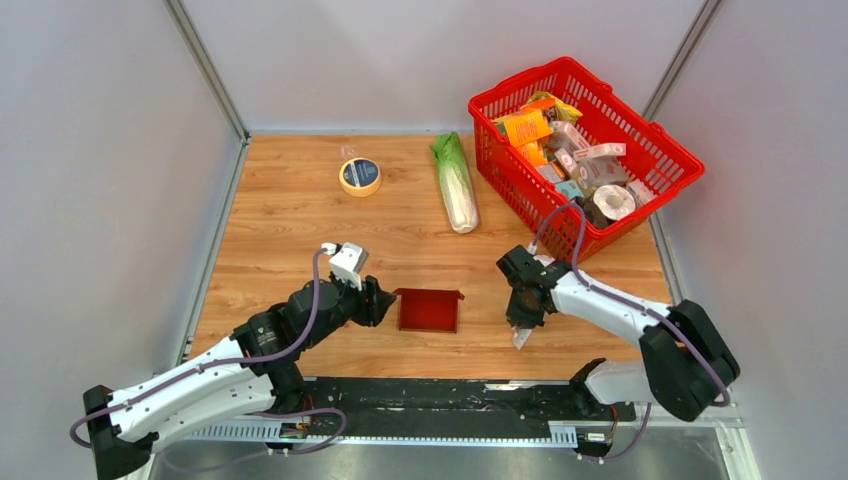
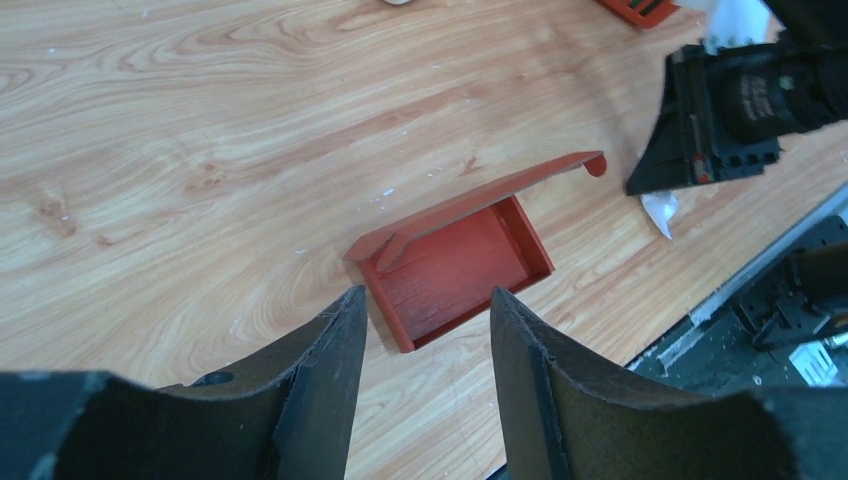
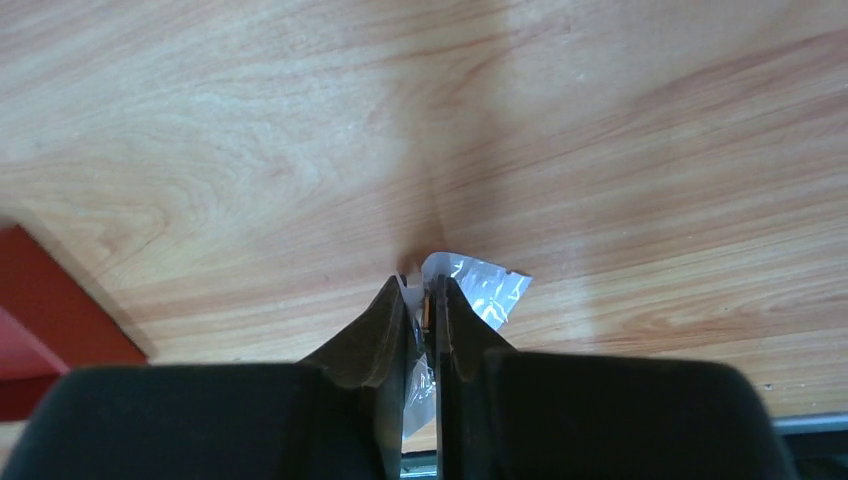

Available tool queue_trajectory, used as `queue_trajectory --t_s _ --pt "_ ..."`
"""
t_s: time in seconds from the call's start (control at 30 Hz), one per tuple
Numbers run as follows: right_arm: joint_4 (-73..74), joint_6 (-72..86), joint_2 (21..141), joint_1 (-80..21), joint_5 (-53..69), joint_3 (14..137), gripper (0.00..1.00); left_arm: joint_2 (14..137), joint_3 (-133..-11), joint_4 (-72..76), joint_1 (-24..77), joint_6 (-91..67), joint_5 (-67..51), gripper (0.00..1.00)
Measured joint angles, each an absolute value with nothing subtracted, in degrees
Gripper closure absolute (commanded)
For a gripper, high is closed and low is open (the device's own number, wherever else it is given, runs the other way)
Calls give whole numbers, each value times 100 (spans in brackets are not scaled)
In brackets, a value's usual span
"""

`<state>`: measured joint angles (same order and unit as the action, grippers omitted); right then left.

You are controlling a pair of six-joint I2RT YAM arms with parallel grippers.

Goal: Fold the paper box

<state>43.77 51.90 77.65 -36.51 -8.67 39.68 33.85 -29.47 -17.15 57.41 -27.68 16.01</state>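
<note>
The paper box lies on the wooden table as a shallow dark-red tray, its open side up. In the left wrist view the paper box has its long lid flap raised along the far side. My left gripper hovers just left of the box, and its jaws stand open with nothing between them. To the right of the box, my right gripper points down at the table. Its jaws are shut on a small clear plastic packet, also visible as the packet.
A red mesh basket full of packaged goods stands at the back right. A napa cabbage and a tape roll lie near the back. A black rail runs along the table's near edge.
</note>
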Motion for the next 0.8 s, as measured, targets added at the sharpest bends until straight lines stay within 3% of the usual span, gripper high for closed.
queue_trajectory --t_s 0.2,0.4,0.57,0.8 --pt "4038 4703 6624 -4185 -976 3780 91 3387 -2910 -1835 5741 -3135 2029 44" --pt "3439 4309 6027 -6136 -1599 4265 87 3363 -2849 -2161 5741 -3636 2591 46" --pt "2982 4023 6945 -6993 -2274 5179 88 3050 -2600 -2414 5741 -3981 2882 46" --pt "3291 4165 8744 -7301 -3350 6379 82 2530 -2473 -2821 5741 -4233 3011 46"
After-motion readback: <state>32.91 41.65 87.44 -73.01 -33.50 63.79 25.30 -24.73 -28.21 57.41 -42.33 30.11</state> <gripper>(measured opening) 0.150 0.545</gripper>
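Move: Over at the box's right, the right hand already pinches the small clear packet just above the table; the open red box, its flap raised at the far side, lies about 18 cm to the left and 3 cm ahead, roughly level. The red basket's middle is some 32 cm ahead and 11 cm right, the leek about 30 cm ahead and 13 cm left. From the left hand, the box is roughly 4 cm ahead, 7 cm right and 16 cm below. Carrying the packet in a kept pinch, the right hand rises off the table and swings about 20 cm left to above the open box, climbing some 12 cm and then starting to sink, while it turns counter-clockwise and its fingers tilt forward. The left hand, empty and open, draws about 5 cm left, away from the box, sinking a little and turning counter-clockwise. ##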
